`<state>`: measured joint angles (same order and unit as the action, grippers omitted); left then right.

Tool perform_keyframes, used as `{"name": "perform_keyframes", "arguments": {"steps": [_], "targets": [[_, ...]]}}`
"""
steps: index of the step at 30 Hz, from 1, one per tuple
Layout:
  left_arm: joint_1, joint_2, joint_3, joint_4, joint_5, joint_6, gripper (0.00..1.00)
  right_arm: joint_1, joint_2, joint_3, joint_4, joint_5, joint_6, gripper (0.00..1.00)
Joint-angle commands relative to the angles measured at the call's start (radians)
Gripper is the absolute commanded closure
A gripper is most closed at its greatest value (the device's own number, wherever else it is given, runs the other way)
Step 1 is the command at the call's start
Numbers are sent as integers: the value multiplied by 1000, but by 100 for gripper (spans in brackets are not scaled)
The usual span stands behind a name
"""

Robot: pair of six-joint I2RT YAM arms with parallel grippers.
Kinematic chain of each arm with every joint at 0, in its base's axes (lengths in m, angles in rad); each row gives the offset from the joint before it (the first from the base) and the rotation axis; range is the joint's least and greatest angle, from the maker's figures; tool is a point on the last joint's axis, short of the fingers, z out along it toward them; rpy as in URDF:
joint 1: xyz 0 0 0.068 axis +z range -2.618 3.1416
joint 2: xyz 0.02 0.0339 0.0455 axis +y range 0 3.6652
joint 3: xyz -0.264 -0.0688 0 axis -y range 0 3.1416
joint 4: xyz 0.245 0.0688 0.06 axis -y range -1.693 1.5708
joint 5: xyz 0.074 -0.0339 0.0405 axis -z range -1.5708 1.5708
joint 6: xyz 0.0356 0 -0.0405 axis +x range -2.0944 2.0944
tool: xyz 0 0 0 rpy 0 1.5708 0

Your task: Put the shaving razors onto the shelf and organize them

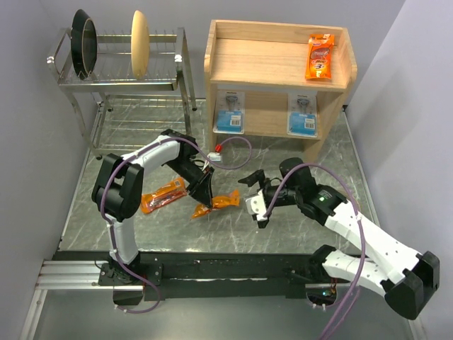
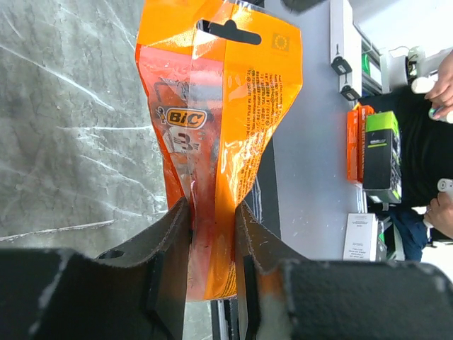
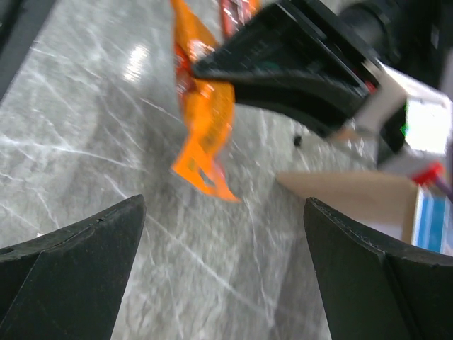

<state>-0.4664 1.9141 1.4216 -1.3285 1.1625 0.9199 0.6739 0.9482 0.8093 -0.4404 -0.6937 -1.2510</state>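
My left gripper (image 1: 202, 191) is shut on the end of an orange razor packet (image 1: 221, 202). In the left wrist view the fingers (image 2: 173, 234) pinch the packet (image 2: 219, 106), which sticks out away from the camera well above the table. My right gripper (image 1: 253, 200) stands open just right of it; in its own view the packet's tip (image 3: 205, 120) hangs ahead of the wide-apart jaws. A second orange packet (image 1: 163, 196) lies on the table to the left. The wooden shelf (image 1: 279, 71) has one orange packet (image 1: 320, 57) on top and two blue cards (image 1: 230, 111) (image 1: 303, 115) on the lower tier.
A chrome dish rack (image 1: 120, 64) with a black pan and a beige plate stands at the back left. A cable with a red-and-white plug (image 1: 217, 151) lies in front of the shelf. Grey walls close in both sides.
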Motion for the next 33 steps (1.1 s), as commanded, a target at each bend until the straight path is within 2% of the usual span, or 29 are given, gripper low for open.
{"name": "perform_keyframes", "arguments": {"steps": [1,21,33], "targets": [[-3,-35,10,-49,55,-10,76,21,47,13,38,-67,-88,4],[-3,-32,30,-49,71,-27,73,36,224,65,89,-116,-93,31],[-5,-12,65,-49,80,-24,72,47,323,125,115,-127,-62,39]]}}
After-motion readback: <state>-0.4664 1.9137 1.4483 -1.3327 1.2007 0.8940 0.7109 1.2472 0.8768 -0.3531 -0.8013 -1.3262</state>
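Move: The orange razor pack hangs pinched in the left fingers, its middle about 3 cm to the right of that hand and level with it fore and aft. From the empty, wide-open right hand, the pack's middle is roughly 8 cm to the left, about 1 cm back and 8 cm lower. The other orange pack lies on the table some 28 cm left of the right hand, 6 cm farther out and 18 cm below; the shelf's middle is about 27 cm ahead and 6 cm right. The razor pack's free right-hand end is what the right gripper comes to: it sinks about 4 cm and travels some 5 cm left, the sinking mostly first, easing slightly forward at the end and turning about 10 degrees counter-clockwise. Its fingers narrow from fully open to roughly two thirds, either side of the pack's end without shutting on it, while the left hand keeps its pinch nearly still. ##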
